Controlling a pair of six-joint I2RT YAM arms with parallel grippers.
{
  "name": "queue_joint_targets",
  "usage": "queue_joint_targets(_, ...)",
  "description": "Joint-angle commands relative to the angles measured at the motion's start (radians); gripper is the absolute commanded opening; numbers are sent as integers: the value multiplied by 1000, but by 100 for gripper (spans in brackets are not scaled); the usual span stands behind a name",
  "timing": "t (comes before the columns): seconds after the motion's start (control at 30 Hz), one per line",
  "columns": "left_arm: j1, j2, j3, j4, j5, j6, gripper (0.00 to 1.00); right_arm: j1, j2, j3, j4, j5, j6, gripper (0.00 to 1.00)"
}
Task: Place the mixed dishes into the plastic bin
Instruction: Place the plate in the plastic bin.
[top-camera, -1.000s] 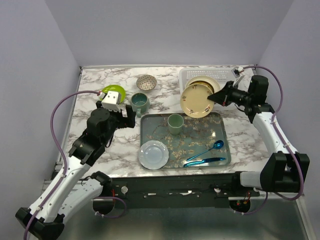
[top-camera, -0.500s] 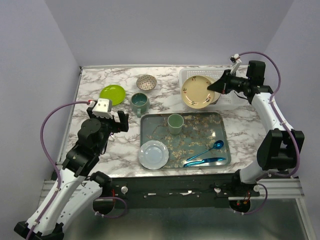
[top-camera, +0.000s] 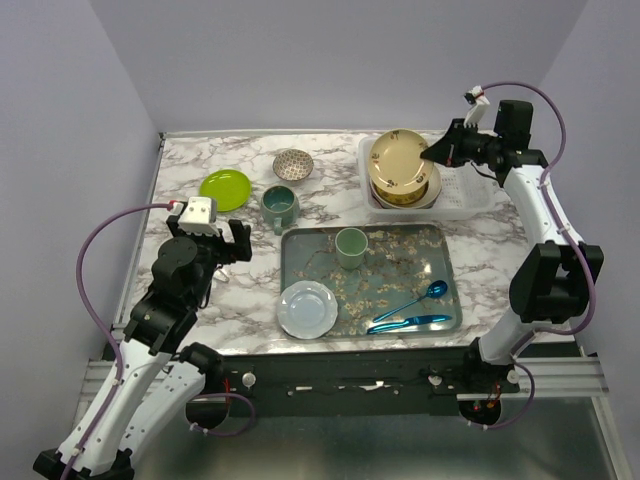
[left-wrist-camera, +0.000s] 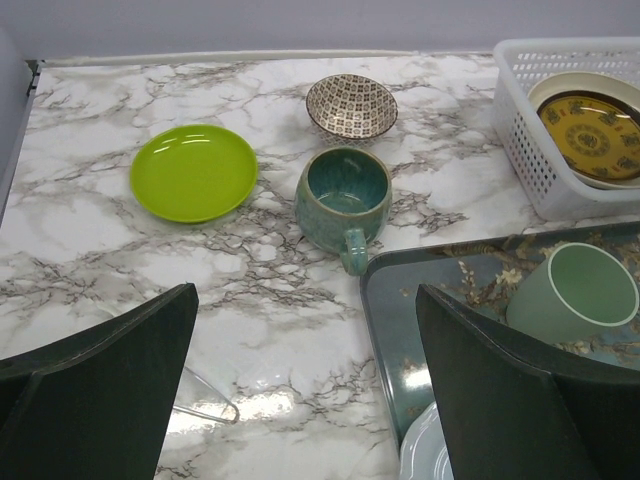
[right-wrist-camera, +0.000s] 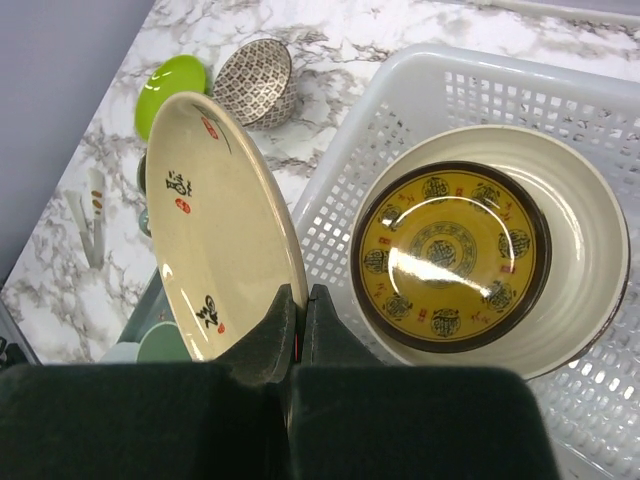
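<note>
My right gripper (top-camera: 438, 153) (right-wrist-camera: 302, 298) is shut on the rim of a cream plate (top-camera: 400, 157) (right-wrist-camera: 222, 220), held tilted above the white plastic bin (top-camera: 468, 205) (right-wrist-camera: 400, 105). Inside the bin an amber-yellow plate (right-wrist-camera: 450, 255) rests in a larger cream dish (right-wrist-camera: 592, 225). On the marble stand a lime green plate (top-camera: 225, 188) (left-wrist-camera: 193, 172), a speckled bowl (top-camera: 292, 164) (left-wrist-camera: 351, 104) and a dark teal mug (top-camera: 279, 205) (left-wrist-camera: 343, 195). My left gripper (top-camera: 236, 240) (left-wrist-camera: 305, 300) hovers open near the mug, holding nothing.
A grey flower-patterned tray (top-camera: 442, 240) (left-wrist-camera: 400, 300) lies in front of the bin. It carries a light green cup (top-camera: 350, 246) (left-wrist-camera: 575, 292), a pale blue plate (top-camera: 307, 308) and a blue spoon and a blue knife.
The right arm carried the cream plate a little farther back over the bin. The left arm shifted a little to the left.
</note>
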Motion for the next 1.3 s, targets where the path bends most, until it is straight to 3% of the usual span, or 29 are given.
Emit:
queue_joint_targets(0.0,16,-7,-10,24,8,1,99,-7,42,66,-16,57,22,0)
queue_joint_targets(1.27,91,7,-16,35,59,-8,99,-7,375,264,-50,213,-13,3)
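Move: The stack of plates in the plastic bin, topped by the yellow dish, lies about 10 cm ahead of the right hand, 1 cm to its left and some 20 cm below. The bin's middle is roughly 11 cm ahead and 5 cm right of the hand. The green cup on the tray stands 8 cm back and 15 cm left, about 22 cm below. From the left hand the stack is some 29 cm ahead and 38 cm to the right, 22 cm below. The cream plate, still pinched by its edge and leaning, is carried by the right hand forward and down towards the stack in the bin. It travels about 8 cm forward and 9 cm down, first mostly forward, then mostly sinking, drifting slightly right. The wrist turns some 10 degrees clockwise and tips down a little as the fingers keep their grip. ##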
